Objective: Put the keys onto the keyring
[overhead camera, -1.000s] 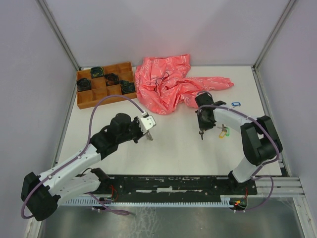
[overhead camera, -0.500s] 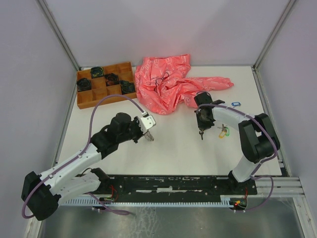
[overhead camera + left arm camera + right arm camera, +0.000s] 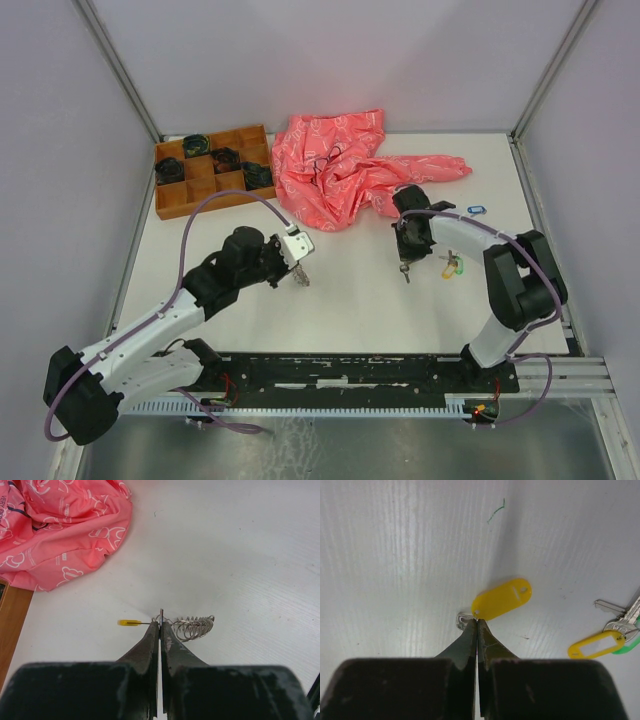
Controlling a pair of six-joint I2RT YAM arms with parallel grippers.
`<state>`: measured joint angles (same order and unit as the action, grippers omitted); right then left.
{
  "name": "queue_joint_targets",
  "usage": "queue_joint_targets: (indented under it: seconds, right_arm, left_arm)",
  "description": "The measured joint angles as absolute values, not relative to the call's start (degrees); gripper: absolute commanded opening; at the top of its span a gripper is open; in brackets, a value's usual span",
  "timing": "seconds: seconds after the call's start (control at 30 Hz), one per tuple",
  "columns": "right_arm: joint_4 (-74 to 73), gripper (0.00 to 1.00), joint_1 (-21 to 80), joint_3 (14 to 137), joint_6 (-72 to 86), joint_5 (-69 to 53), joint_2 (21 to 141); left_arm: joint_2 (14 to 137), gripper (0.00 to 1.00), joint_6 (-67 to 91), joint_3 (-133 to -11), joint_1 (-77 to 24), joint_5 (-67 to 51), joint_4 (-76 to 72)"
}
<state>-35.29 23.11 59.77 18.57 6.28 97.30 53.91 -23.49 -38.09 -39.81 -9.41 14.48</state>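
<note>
My left gripper (image 3: 300,270) is shut on the keyring (image 3: 192,626), a silvery wire coil with a yellow segment (image 3: 129,622) sticking out left of the fingertips (image 3: 160,625). It holds the ring well above the white table. My right gripper (image 3: 404,258) is shut on a silver key (image 3: 463,620) at its head, and the key's yellow tag (image 3: 501,598) lies just beyond the tips (image 3: 477,622). More keys with a yellow and a green tag (image 3: 600,645) lie to the right, also seen in the top view (image 3: 453,266). A blue-tagged key (image 3: 475,210) lies farther back.
A crumpled pink cloth (image 3: 340,165) lies at the back centre, its edge in the left wrist view (image 3: 60,525). A wooden compartment tray (image 3: 170,200) with dark coiled bundles stands at the back left. Walls enclose the table on three sides.
The right gripper has shifted very slightly left and back with the yellow-tagged key. The left arm and the keyring have not moved.
</note>
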Motion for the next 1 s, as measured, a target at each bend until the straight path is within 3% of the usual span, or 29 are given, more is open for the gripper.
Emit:
queue_joint_targets:
  seconds: [0.17, 0.67, 1.0]
  right_arm:
    - [-34.17, 0.01, 23.16, 58.78, 15.25, 1.74, 92.44]
    - [-22.94, 0.01, 29.04, 51.86, -3.27, -17.65, 63.33]
    - [-13.3, 0.01, 31.55, 45.17, -16.34, -32.77, 54.3]
  left_arm:
    - [53.89, 0.03, -23.44, -38.22, -39.7, -10.15, 14.46]
    - [51.81, 0.03, -21.65, -38.2, -39.55, -18.02, 10.79]
    - [51.94, 0.03, -22.79, -39.51, -39.55, -27.49, 9.17]
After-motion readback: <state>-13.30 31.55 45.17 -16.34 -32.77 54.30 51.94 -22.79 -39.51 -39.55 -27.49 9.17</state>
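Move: Low over the table, the right hand already has the yellow-tagged key pinched; the keyring it is bound for is about 28 cm to its left, 10 cm back and 11 cm higher. The other tagged keys lie roughly 14 cm to its right, level with it and 1 cm lower; the pink cloth's middle is some 29 cm ahead and 18 cm left, near its height. From the left hand, which holds the keyring, the yellow-tagged key is about 29 cm right, 7 cm ahead and 14 cm below. Lifting the pinched key off the table, the right hand climbs about 20 cm and swings some 12 cm left towards the keyring, drawing back too in the second half, while its wrist turns the fingers from pointing down to nearly level and leftwards. The left hand keeps its grip on the keyring and brings it 4 cm up, 4 cm right and slightly back to meet it, turning clockwise. ##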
